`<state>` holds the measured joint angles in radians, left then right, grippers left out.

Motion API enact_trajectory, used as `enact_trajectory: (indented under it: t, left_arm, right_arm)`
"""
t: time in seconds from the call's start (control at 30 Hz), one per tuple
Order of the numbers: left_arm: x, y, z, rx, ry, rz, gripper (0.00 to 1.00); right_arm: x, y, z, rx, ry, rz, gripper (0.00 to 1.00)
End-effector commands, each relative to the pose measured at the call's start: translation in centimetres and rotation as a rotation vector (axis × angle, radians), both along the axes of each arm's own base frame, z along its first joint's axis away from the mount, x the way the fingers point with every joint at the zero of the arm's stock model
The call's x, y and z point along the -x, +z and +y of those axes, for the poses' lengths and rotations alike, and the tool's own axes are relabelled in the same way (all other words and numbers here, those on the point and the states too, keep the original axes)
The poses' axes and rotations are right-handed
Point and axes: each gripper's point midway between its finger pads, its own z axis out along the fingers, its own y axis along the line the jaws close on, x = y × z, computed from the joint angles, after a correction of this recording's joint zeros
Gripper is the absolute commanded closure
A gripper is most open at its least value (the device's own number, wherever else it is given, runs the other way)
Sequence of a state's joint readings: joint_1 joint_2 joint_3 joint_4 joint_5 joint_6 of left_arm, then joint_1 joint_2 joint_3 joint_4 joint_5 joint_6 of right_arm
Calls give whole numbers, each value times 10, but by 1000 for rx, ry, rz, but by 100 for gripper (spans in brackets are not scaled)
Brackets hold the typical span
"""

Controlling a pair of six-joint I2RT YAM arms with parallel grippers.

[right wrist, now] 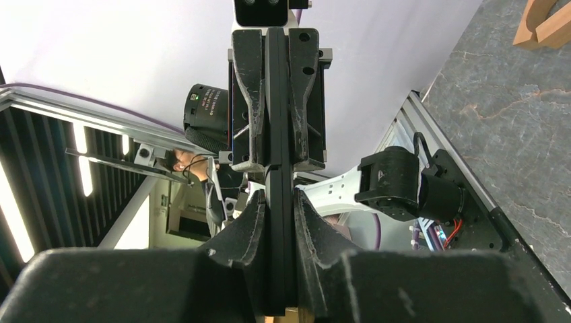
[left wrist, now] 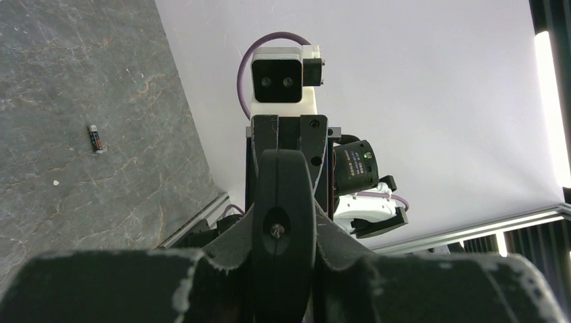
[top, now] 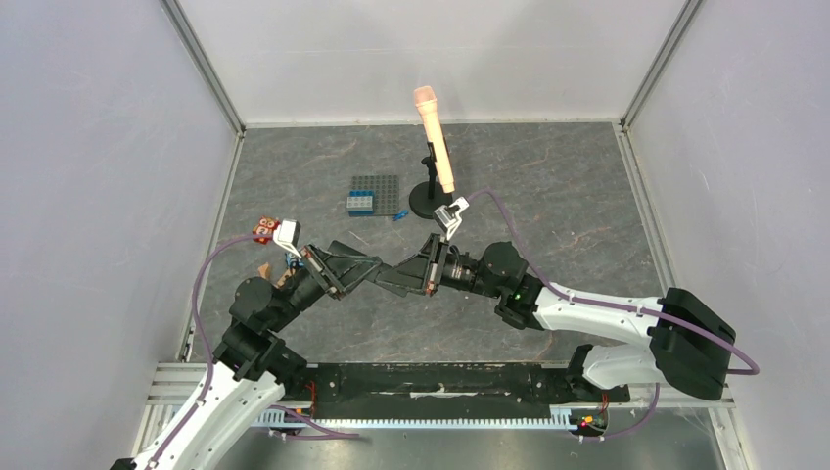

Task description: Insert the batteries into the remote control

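Observation:
The remote control (top: pixel 377 274) is a slim black bar held off the table between both grippers. My left gripper (top: pixel 345 269) is shut on its left end, my right gripper (top: pixel 416 276) on its right end. In the left wrist view the remote (left wrist: pixel 283 202) shows end-on between my left gripper's (left wrist: pixel 283 232) fingers, with the right gripper gripping its far end. In the right wrist view the remote (right wrist: pixel 279 134) shows edge-on, clamped in my right gripper (right wrist: pixel 279 222). One battery (left wrist: pixel 97 138), dark with a paler tip, lies on the grey table. Other batteries are out of view.
A peach microphone (top: pixel 434 147) on a black stand is at the back centre. A grey baseplate (top: pixel 382 186) with a blue brick (top: pixel 360 203) lies to its left. Small red pieces (top: pixel 264 228) and a wooden piece (right wrist: pixel 542 23) sit near the left wall.

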<state>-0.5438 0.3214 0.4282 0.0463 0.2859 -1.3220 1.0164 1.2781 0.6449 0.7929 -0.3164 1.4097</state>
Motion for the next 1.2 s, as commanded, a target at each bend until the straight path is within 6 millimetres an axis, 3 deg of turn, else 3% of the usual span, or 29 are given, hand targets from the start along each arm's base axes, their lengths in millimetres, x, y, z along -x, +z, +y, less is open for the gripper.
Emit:
enact_trajectory:
  t: [0.0,0.17,0.37,0.47,0.73,0.8,0.87,1.17]
  left_arm:
    - [-27,56,49,187,301,-104,98]
    - [-29,54,46,175,293,-102,98]
    - [-30,54,47,166,301,-109,98]
    - [-30,54,45,165,293,-108,98]
    - [-31,48,41,126,283,-105,98]
    - [-30,45,41,105,285,-103,98]
    - [-30,41,41,87,286,-97,98]
    - [-31,27,42,-1,298,-59,98]
  right_arm:
    - [-5,-6,-6,30,-12,-15,91]
    - [-9,-16,-3,75,-22,8,84]
    - [-19,-51,-9,208,-93,86,70]
    - [-18,-59,-12,214,-101,107,65]
    - [-24,-48,-7,189,-98,91,62]
    - [-38,-47,-12,186,-130,90,59]
    - [-26,-43,-6,179,-97,78,52]
    - [-37,-19,1,190,-121,-3,34]
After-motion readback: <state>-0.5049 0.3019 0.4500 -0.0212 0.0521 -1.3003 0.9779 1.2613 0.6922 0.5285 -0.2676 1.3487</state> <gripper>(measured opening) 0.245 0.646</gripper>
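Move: Both hands still pinch the remote between them: its middle lies about 2 cm right and 1 cm back of the left hand, and roughly 3 cm left and 1 cm ahead of the right hand, level with both. The loose battery is on the table, some 22 cm right, 8 cm ahead and 28 cm below the right hand. The wooden blocks stand about 23 cm left, 7 cm ahead and 27 cm below the left hand. The right hand spreads its fingers from a narrow grip to well open and lets go of its end of the remote, easing about 3 cm down and 3 cm forward as its fingertips tilt some 10 degrees downward. The left hand keeps its pinch and, as the right lets go, swings the remote about 5 cm forward and to the left, away from the right hand, turning it some 15 degrees counter-clockwise, and then nearly stops. ##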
